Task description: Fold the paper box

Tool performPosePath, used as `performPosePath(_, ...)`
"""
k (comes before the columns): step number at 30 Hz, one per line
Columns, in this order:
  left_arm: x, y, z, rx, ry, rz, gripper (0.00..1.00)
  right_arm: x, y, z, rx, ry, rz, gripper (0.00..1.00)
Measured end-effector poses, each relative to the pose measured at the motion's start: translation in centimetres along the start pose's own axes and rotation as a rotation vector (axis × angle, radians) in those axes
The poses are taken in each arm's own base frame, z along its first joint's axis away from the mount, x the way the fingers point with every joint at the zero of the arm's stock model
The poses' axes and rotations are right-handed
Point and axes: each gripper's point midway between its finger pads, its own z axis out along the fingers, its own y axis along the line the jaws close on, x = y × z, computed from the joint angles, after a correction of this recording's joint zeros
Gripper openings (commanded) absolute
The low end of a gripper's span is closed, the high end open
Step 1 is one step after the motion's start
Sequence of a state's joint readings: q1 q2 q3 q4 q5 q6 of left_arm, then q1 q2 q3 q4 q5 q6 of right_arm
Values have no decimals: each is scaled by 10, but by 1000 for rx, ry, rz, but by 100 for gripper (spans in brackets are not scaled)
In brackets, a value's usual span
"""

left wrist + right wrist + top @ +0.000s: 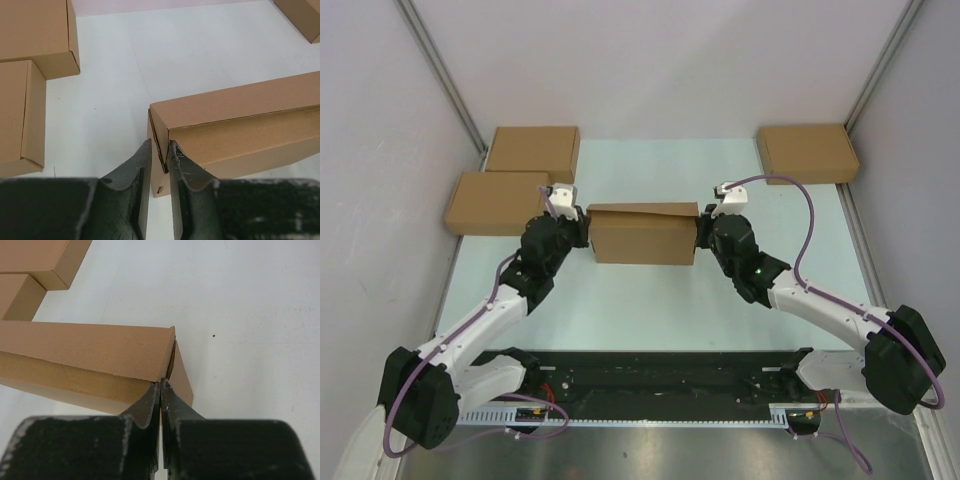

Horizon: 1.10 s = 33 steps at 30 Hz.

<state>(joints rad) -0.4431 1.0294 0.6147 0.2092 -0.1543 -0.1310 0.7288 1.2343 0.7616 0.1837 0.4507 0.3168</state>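
Observation:
The paper box (642, 235) stands folded up in the middle of the table, its lid lying slightly raised along the back. My left gripper (582, 232) is at its left end. In the left wrist view that gripper (161, 150) is drawn to a narrow gap, with the top edge of the paper box (235, 125) end wall pinched between the tips. My right gripper (703, 232) is at the right end. In the right wrist view it (160, 386) is shut, tips pressed against the seam where the lid meets the end wall of the paper box (85, 345).
Two closed brown boxes (532, 148) (498, 203) lie at the back left and one (807, 152) at the back right. Grey walls close in both sides. A black rail (650, 385) runs along the near edge between the arm bases.

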Motion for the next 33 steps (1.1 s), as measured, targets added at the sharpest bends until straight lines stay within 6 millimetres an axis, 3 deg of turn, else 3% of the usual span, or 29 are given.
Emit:
performPosePath(4, 0, 0, 2, 0, -1, 0, 18, 0, 0, 0, 0, 0, 0, 0)
performPosePath(8, -1, -1, 3, 5, -7, -1, 0, 0, 0, 1, 0, 1, -1, 0)
performPosePath(33, 7, -2, 16, 8, -62, -40, 0, 1, 3, 2, 0, 2, -4, 0)
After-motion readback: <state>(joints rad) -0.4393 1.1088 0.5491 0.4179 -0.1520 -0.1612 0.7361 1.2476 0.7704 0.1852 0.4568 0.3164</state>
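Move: The near left corner of the paper box's lid lies just off the left fingertips, about 2 cm ahead, 1 cm right, level. The box stands on its long side; its middle is some 12 cm right, 4 cm ahead and 6 cm below. A flat carton lies about 22 cm left of the left hand, 13 ahead and 10 lower. The right fingers are already shut at the lid's near right corner, 1 cm ahead; the left corner lies some 23 cm to their left, 2 cm ahead. Shut the left gripper fully from its quarter-open gap at the lid's near left corner, then press the closed fingertips against that corner, easing about 1.5 cm forward and 1 cm down, slightly right, with the fingers tipping down a few degrees. Hold the right gripper still, shut against the other corner. ##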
